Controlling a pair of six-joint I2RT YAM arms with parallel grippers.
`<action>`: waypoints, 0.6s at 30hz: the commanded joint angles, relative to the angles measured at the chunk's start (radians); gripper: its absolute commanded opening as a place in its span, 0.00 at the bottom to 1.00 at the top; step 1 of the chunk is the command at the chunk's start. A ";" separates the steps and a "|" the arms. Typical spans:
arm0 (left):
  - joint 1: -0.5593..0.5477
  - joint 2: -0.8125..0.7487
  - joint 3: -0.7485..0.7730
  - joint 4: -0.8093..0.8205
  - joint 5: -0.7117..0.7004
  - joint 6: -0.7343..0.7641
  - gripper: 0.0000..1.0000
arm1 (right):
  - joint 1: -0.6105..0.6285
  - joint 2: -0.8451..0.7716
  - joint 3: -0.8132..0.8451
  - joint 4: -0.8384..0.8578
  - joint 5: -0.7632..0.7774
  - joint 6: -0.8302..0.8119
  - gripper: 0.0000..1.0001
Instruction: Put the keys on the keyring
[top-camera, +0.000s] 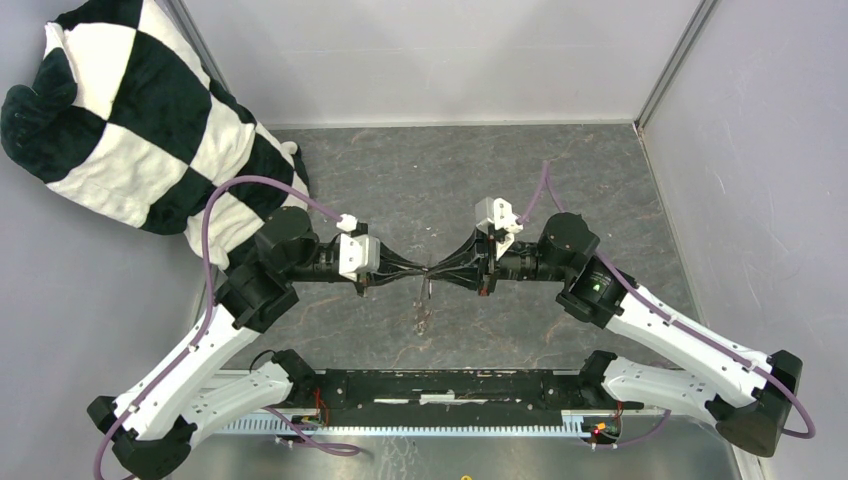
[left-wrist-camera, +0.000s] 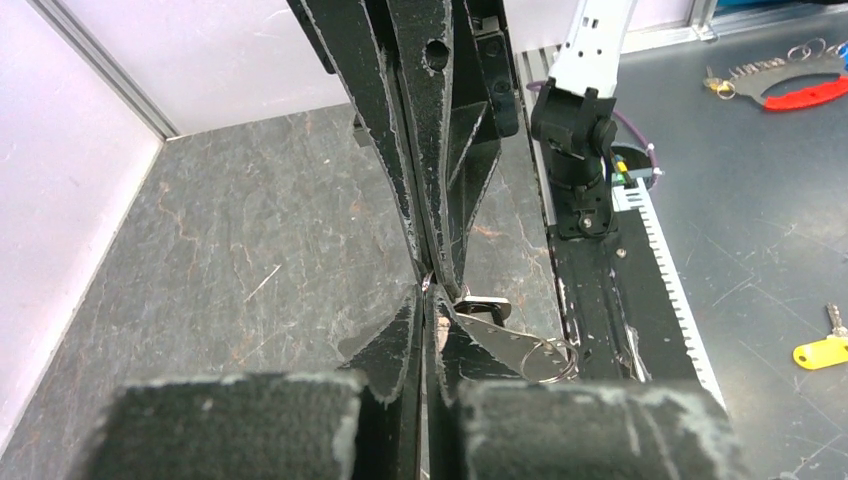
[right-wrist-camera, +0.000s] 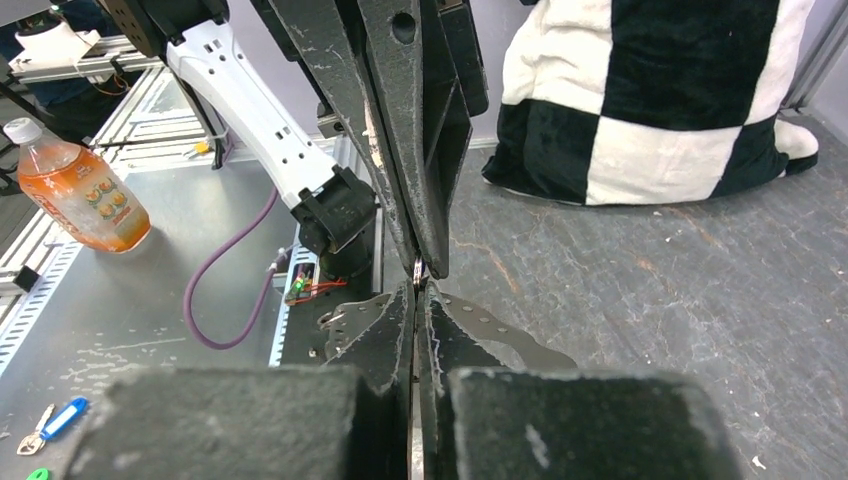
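Note:
My left gripper (top-camera: 415, 274) and right gripper (top-camera: 440, 272) meet tip to tip above the middle of the stone table, and both are shut. A thin wire ring (right-wrist-camera: 417, 268) is pinched where the tips meet. The keyring (left-wrist-camera: 510, 345), a flat silvery piece with small holes and a wavy edge, hangs under the tips; it also shows as the keyring (right-wrist-camera: 505, 332) below my right fingers and as a thin sliver, the keyring (top-camera: 425, 312), from above. A small split ring (left-wrist-camera: 550, 358) sits at its end. A small black piece (left-wrist-camera: 484, 303) lies against it. The keys themselves are not distinguishable.
A black-and-white checkered plush (top-camera: 130, 110) fills the back left corner. A black rail (top-camera: 440, 385) runs along the near edge between the arm bases. Off the table lie a yellow-tagged key (left-wrist-camera: 820, 352), a blue-tagged key (right-wrist-camera: 60, 418) and an orange bottle (right-wrist-camera: 75, 195).

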 joint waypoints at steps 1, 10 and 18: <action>-0.002 0.023 0.034 -0.125 -0.036 0.158 0.03 | -0.006 -0.006 0.028 -0.025 0.032 -0.013 0.00; -0.002 0.073 0.089 -0.234 -0.029 0.225 0.20 | -0.004 0.072 0.146 -0.309 0.077 -0.084 0.00; -0.002 0.161 0.201 -0.417 -0.020 0.289 0.45 | 0.014 0.130 0.233 -0.477 0.175 -0.151 0.00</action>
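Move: Between the two sets of touching fingertips is the small split ring, about 1 cm to the right of the left hand point and 1 cm to the left of the right one. The keyring plate hangs roughly 5 cm below both hands, about level with them fore and aft, its key bunch some 5 cm back and 6 cm down. The black fob dangles near the tips, about 2 cm back and 2 cm below. Letting go of the small ring, the left hand opens its fingers to somewhat under half while sinking about 4 cm and easing about 1 cm forward. The right hand keeps its shut pinch on the ring and goes down some 5 cm, then also drifts about 2 cm forward; both hands tip their fingers downward by around 15 degrees. ##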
